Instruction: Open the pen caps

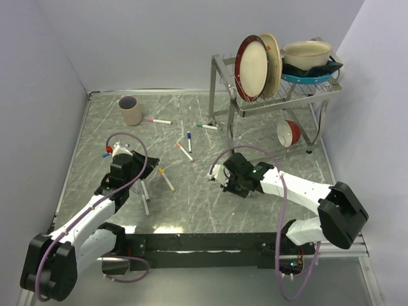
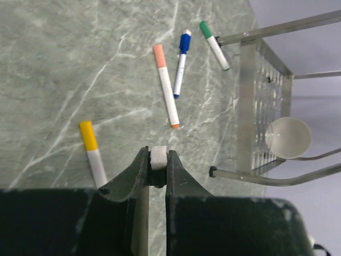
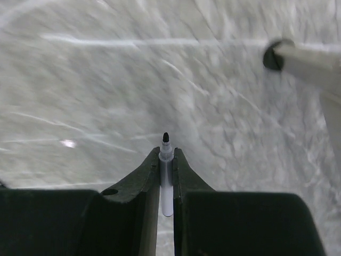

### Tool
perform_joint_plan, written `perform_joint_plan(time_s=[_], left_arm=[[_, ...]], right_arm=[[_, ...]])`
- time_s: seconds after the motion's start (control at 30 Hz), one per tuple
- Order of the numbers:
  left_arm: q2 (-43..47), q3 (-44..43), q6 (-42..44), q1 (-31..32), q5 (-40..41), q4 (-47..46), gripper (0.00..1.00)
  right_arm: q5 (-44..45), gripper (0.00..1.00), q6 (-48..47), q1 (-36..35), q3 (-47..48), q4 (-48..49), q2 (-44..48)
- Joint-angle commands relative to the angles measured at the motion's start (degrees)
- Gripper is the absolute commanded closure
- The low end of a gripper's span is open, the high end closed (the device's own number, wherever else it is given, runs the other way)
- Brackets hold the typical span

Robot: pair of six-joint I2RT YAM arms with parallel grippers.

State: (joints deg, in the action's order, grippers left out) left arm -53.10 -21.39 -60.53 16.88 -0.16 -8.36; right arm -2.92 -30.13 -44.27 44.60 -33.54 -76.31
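My right gripper point(image 3: 166, 152) is shut on a thin white pen point(image 3: 166, 184) whose bare black tip point(image 3: 165, 137) sticks out past the fingertips. In the top view this gripper point(image 1: 218, 174) hovers at mid table. My left gripper point(image 2: 158, 154) is shut on a short piece, white at its end and dark beneath, which looks like a pen cap point(image 2: 159, 158). Capped pens lie on the table beyond it: yellow cap point(image 2: 88, 135), salmon cap point(image 2: 159, 55), blue cap point(image 2: 185, 41), green cap point(image 2: 205, 29). A pink-capped pen point(image 1: 157, 120) lies near the mug.
A metal dish rack point(image 1: 274, 95) with plates and bowls stands at the back right, with a red bowl point(image 1: 290, 132) under it. A beige mug point(image 1: 130, 109) stands at the back left. Small red and blue pieces point(image 1: 108, 150) and loose pens point(image 1: 145, 194) lie by my left arm.
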Motion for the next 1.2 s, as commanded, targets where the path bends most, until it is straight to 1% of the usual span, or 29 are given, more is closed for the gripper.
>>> perform_joint_plan(time_s=[0.0, 0.07, 0.27, 0.37, 0.4, 0.47, 0.5, 0.53, 0.6, 0.67, 0.77, 0.9, 1.1, 1.17], left_arm=[[-1.6, -2.0, 3.7, -0.5, -0.1, 0.2, 0.99], [-2.5, -2.5, 5.0, -1.2, 0.1, 0.5, 0.99], [-7.2, -4.9, 6.6, -3.3, -0.4, 0.7, 0.99], [-9.2, -7.3, 7.4, -4.1, 0.0, 1.6, 0.99], [-10.1, -7.7, 7.4, -4.3, 0.0, 1.9, 0.99], [-11.0, -8.7, 7.5, -4.8, 0.1, 3.1, 0.99], [-11.8, -9.7, 7.5, -5.0, 0.0, 3.4, 0.99], [-12.5, -10.2, 7.5, -5.4, 0.0, 3.8, 0.99], [-14.4, -12.2, 7.3, -5.8, 2.6, 5.7, 0.99], [-15.7, -14.3, 7.1, -6.6, 3.3, 7.9, 0.99], [-18.2, -15.8, 7.0, -7.4, 3.4, 8.2, 0.99], [-19.6, -16.7, 7.9, -7.7, 1.7, 8.2, 0.99], [-20.6, -16.9, 10.9, -7.7, -2.2, 8.3, 0.99], [-20.6, -16.9, 12.6, -7.7, -5.2, 8.3, 0.99]], right_arm=[[3.7, 0.93, -1.2, 2.6, 0.3, 4.0, -0.5], [3.1, 0.9, -1.2, 3.4, 0.2, 3.4, -1.1], [0.5, 0.84, -1.4, 4.5, 0.8, 1.2, -5.6], [0.1, 0.79, -1.4, 4.6, 1.1, 1.0, -6.7], [-0.1, 0.75, -1.3, 4.5, 1.2, 1.0, -6.6], [-0.7, 0.7, -1.2, 4.6, 1.3, 0.8, -6.6], [-0.9, 0.66, -1.2, 4.6, 1.4, 0.8, -6.6], [-1.0, 0.63, -1.2, 4.7, 1.4, 0.7, -6.7], [-1.2, 0.62, -1.2, 4.6, 1.5, 0.4, -6.9], [-1.3, 0.61, -1.2, 4.7, 1.6, 0.2, -7.0], [-1.3, 0.59, -1.1, 4.6, 1.9, 0.2, -6.4], [-2.5, 0.53, -0.9, 4.7, 2.2, 0.0, -3.1], [-6.0, 0.52, -1.5, 4.7, 2.0, -0.5, 2.6], [-7.4, 0.51, -1.9, 4.7, 1.7, -0.6, 4.1]])
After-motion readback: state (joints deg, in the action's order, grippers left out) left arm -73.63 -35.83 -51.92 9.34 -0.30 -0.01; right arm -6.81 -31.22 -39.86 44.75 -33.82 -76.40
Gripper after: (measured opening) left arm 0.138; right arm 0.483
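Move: Some 4 cm ahead, 4 cm left and 11 cm below the left hand, which already grips the cap, is a clear patch of table. From that hand the green pen is about 7 cm back and 5 cm left, the yellow pen 4 cm back and 5 cm right, at like depth. Just under the right hand, still holding the uncapped pen, lies its table spot: 1 cm ahead, 2 cm right, 4 cm down; the rack foot is 9 cm ahead, 7 cm left. Lowering the uncapped pen about 3 cm, with a slight shift to its right, the right hand stops at the table, opens its fingers to about half and lets go, then rises some 3 cm straight off. Meanwhile the left hand carries the cap about 5 cm forward, 4 cm left and 4 cm down in all, towards the clear patch, tipping down about 10 degrees, fingers still shut. ##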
